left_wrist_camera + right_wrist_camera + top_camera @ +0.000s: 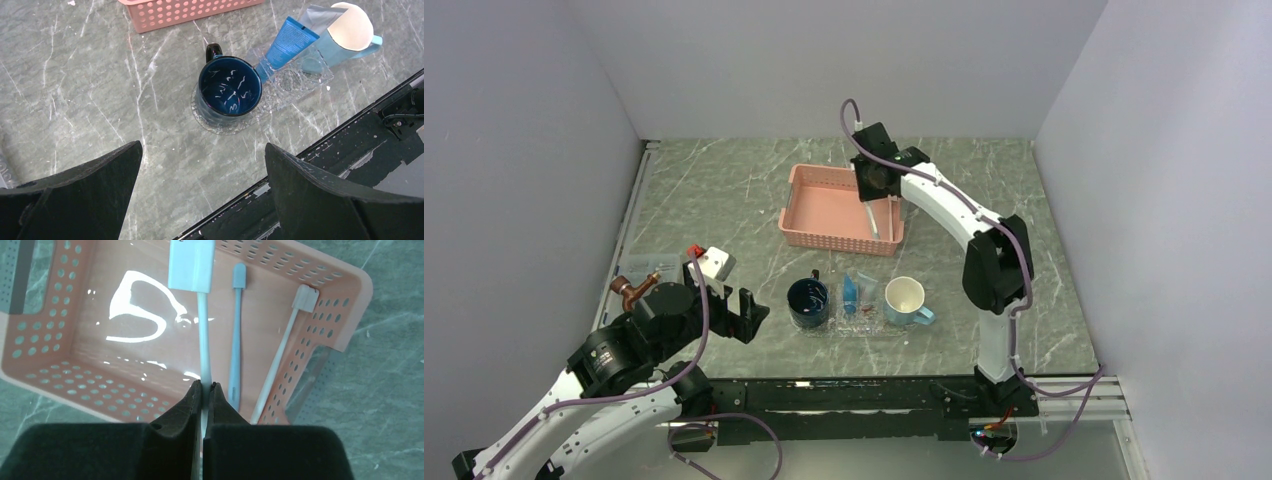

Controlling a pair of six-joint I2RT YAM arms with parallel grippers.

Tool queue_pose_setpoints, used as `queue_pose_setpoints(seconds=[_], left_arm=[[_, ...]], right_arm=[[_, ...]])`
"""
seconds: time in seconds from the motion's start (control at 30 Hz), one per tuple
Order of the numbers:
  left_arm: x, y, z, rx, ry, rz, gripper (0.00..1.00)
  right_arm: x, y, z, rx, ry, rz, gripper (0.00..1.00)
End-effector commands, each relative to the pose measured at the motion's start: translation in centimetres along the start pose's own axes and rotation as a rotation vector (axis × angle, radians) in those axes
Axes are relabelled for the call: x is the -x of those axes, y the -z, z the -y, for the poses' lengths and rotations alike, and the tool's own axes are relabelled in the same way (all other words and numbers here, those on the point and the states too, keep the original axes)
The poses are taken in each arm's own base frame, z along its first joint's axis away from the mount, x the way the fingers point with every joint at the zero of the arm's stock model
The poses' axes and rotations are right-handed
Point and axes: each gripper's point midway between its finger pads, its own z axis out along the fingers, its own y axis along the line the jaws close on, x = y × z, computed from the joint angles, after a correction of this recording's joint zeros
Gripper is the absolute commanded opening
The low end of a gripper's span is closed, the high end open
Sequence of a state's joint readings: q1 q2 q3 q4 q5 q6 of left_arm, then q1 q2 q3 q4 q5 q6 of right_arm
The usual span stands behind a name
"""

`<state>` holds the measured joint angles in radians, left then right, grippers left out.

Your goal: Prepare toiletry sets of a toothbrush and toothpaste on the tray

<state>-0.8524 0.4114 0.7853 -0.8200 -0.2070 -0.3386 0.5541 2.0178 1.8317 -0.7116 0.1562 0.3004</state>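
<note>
My right gripper [206, 386] is shut on the stem of a pale toothbrush [203, 335], whose wide head [191, 264] hangs over the floor of the pink basket [60, 365]. Two more toothbrushes stay in the basket: a bluish one [236, 340] lying flat and a white one [279, 357] leaning on the right wall. From above, the right gripper [874, 192] hovers over the basket's right half. The clear tray [874, 325] holds a blue toothpaste [850, 293] between two mugs. My left gripper [202, 150] is open and empty, near the table's front edge and left of the tray [300, 82].
A dark blue mug [808, 302] stands on the tray's left end and a light blue mug [907, 300] on its right end. A copper fitting [632, 290] lies at the front left, and a white and red block [709, 262] sits on my left gripper. The black rail [854, 395] runs along the table's near edge.
</note>
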Motion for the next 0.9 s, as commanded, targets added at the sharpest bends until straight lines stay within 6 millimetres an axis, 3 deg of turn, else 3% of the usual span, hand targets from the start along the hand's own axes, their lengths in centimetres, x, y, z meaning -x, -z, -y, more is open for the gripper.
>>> queue_pose_setpoints(seconds=[0.0, 0.27, 0.6, 0.87], left_arm=[[1.1, 0.1, 0.5, -0.015, 0.021, 0.035, 0.99], [3.1, 0.1, 1.9, -0.074, 0.052, 0.099, 0.99], [8.7, 1.1, 6.4, -0.271, 0.054, 0.194, 0.99], [11.7, 1.8, 11.0, -0.496, 0.094, 0.243, 0.99]], right_arm=[[4.6, 5.6, -0.7, 0.073, 0.004, 0.19, 0.0], [5.9, 14.3, -2.9, 0.277, 0.027, 0.359, 0.0], [3.0, 24.4, -6.5, 0.656, 0.04, 0.492, 0.0], [0.9, 31.7, -8.8, 0.97, -0.018, 0.584, 0.0]])
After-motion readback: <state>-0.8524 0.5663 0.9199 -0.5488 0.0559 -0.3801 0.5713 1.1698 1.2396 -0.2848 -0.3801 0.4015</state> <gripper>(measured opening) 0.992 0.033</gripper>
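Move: Behind the right hand, about 24 cm back, 4 cm to its left and 13 cm down, lies the clear tray; the dark mug stands 8 cm to the left of the tray and the light blue cup 11 cm to its right. The basket's middle is some 3 cm ahead, 5 cm left and 12 cm below this hand. From the left hand, the held toothbrush is roughly 30 cm ahead, 21 cm right and 8 cm lower; the dark mug is 5 cm ahead, 9 cm right, 18 cm below. Lifting the still-pinched toothbrush away from the basket, the right hand rises about 20 cm and draws back 17 cm, its fingers swinging from steeply down to nearly level and leftward, some 50 degrees. After a brief wait the open left hand rises about 9 cm and goes 7 cm right towards the toothbrush, tilting up and turning clockwise to face the right hand. ##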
